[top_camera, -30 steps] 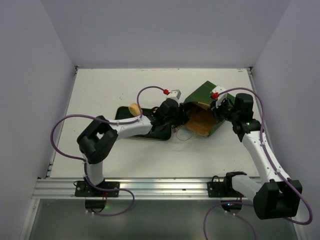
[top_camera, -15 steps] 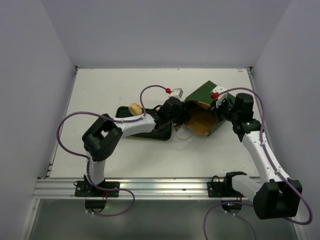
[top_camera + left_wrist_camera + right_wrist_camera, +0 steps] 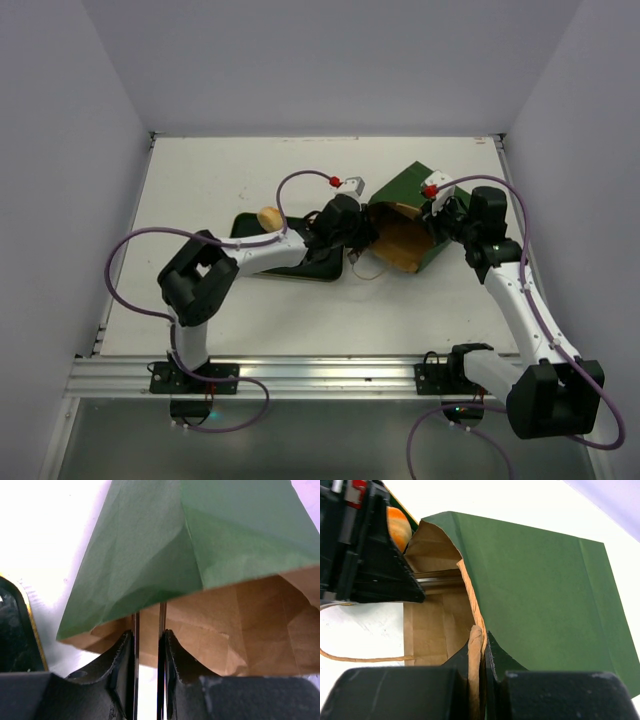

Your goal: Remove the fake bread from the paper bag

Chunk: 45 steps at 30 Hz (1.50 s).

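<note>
The dark green paper bag (image 3: 408, 190) lies tipped on its side, its brown mouth (image 3: 398, 245) facing the left arm. My right gripper (image 3: 438, 215) is shut on the bag's rim (image 3: 479, 630), holding the mouth open. My left gripper (image 3: 358, 232) is shut on the metal tongs (image 3: 161, 625), whose two blades reach into the bag's mouth (image 3: 225, 625). One round tan bun (image 3: 268, 217) lies on the dark tray (image 3: 245, 228); it also shows in the right wrist view (image 3: 399, 525). Any bread inside the bag is hidden.
The tray's gold-edged rim (image 3: 27, 625) is at the left of the left wrist view. A loose string handle (image 3: 366, 270) of the bag lies on the white table in front of the mouth. White walls close in the table on three sides.
My left gripper with the tongs pushed slightly toward the bag's mouth, then eased back a little. The right gripper and the bag have not moved.
</note>
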{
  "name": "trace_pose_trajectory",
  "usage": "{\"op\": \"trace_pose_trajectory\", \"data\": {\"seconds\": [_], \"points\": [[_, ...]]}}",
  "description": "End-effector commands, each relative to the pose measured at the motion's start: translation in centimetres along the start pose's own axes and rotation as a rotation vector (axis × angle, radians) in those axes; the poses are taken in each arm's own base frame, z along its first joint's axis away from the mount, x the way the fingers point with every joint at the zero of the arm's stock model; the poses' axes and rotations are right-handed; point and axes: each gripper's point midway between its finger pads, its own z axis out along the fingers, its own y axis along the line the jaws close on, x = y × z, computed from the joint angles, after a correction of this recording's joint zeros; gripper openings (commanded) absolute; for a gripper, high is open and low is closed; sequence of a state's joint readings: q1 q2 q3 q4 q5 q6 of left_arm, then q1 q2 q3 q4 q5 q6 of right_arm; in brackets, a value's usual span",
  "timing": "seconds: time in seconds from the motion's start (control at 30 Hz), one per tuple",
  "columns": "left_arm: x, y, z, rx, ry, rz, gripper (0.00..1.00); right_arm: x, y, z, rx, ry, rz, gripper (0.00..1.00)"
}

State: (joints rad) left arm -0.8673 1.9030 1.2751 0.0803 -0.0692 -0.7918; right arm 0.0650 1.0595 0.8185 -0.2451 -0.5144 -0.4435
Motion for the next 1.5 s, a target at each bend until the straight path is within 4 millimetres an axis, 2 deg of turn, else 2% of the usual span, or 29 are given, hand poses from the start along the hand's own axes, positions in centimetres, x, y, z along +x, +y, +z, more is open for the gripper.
{"op": "trace_pose_trajectory", "data": {"seconds": [0.0,0.07,0.1,0.17,0.4,0.57,0.83,1.13,1.37,1.43,1.47], "points": [[-2.9,-2.4,-3.0,0.075,-0.078,0.029,0.00,-1.7,-0.9,-0.3,0.045,-0.059,-0.012,0.00],[-2.6,-2.6,-4.1,0.099,-0.064,0.037,0.00,-1.7,-1.1,-0.3,0.058,-0.058,-0.009,0.00],[-1.8,-2.4,-4.5,0.106,-0.040,0.041,0.00,-1.6,-1.2,-0.3,0.064,-0.057,-0.003,0.00],[-1.8,-2.4,-5.4,0.114,-0.033,0.048,0.00,-1.8,-1.5,-0.4,0.082,-0.061,-0.003,0.00],[0.9,-3.1,-8.8,0.204,0.084,0.066,0.00,-2.0,-2.4,-0.5,0.141,-0.071,0.015,0.00],[2.9,-2.5,-10.6,0.215,0.177,0.069,0.00,-1.9,-2.6,-0.6,0.154,-0.071,0.021,0.00],[3.1,-3.6,-14.1,0.285,0.201,0.052,0.00,-1.7,-2.7,-0.5,0.158,-0.068,0.018,0.00],[4.8,-2.1,-16.6,0.283,0.242,0.036,0.00,-1.5,-3.2,-0.5,0.185,-0.062,0.021,0.00],[4.4,-2.1,-18.6,0.306,0.210,-0.001,0.00,-1.6,-3.4,-0.6,0.200,-0.065,0.021,0.00],[3.6,-2.4,-19.9,0.325,0.168,-0.026,0.00,-1.5,-3.4,-0.6,0.200,-0.062,0.022,0.00],[3.8,-1.9,-20.2,0.315,0.163,-0.040,0.00,-1.6,-3.4,-0.7,0.201,-0.065,0.021,0.00]]}}
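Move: The left hand holds the tongs, their far ends inside the bag. The tray the bread goes to has its middle about 20 cm to this hand's left, some 3 cm farther out and 10 cm below. The ring bread on it is about 12 cm left and 5 cm ahead; the bag's mouth is some 6 cm right and 2 cm ahead, slightly lower. From the right hand, pinching the bag's rim, the tray lies about 33 cm left, 4 cm ahead and 19 cm below. Its fingers keeping the tongs squeezed on the last bread, the left hand draws them out through the bag's mouth, about 15 cm back, with some 10 cm to the left and a rise of 6 cm, turning roughly 20 degrees clockwise. The right hand keeps its pinch on the rim, easing a couple of centimetres right and forward. ##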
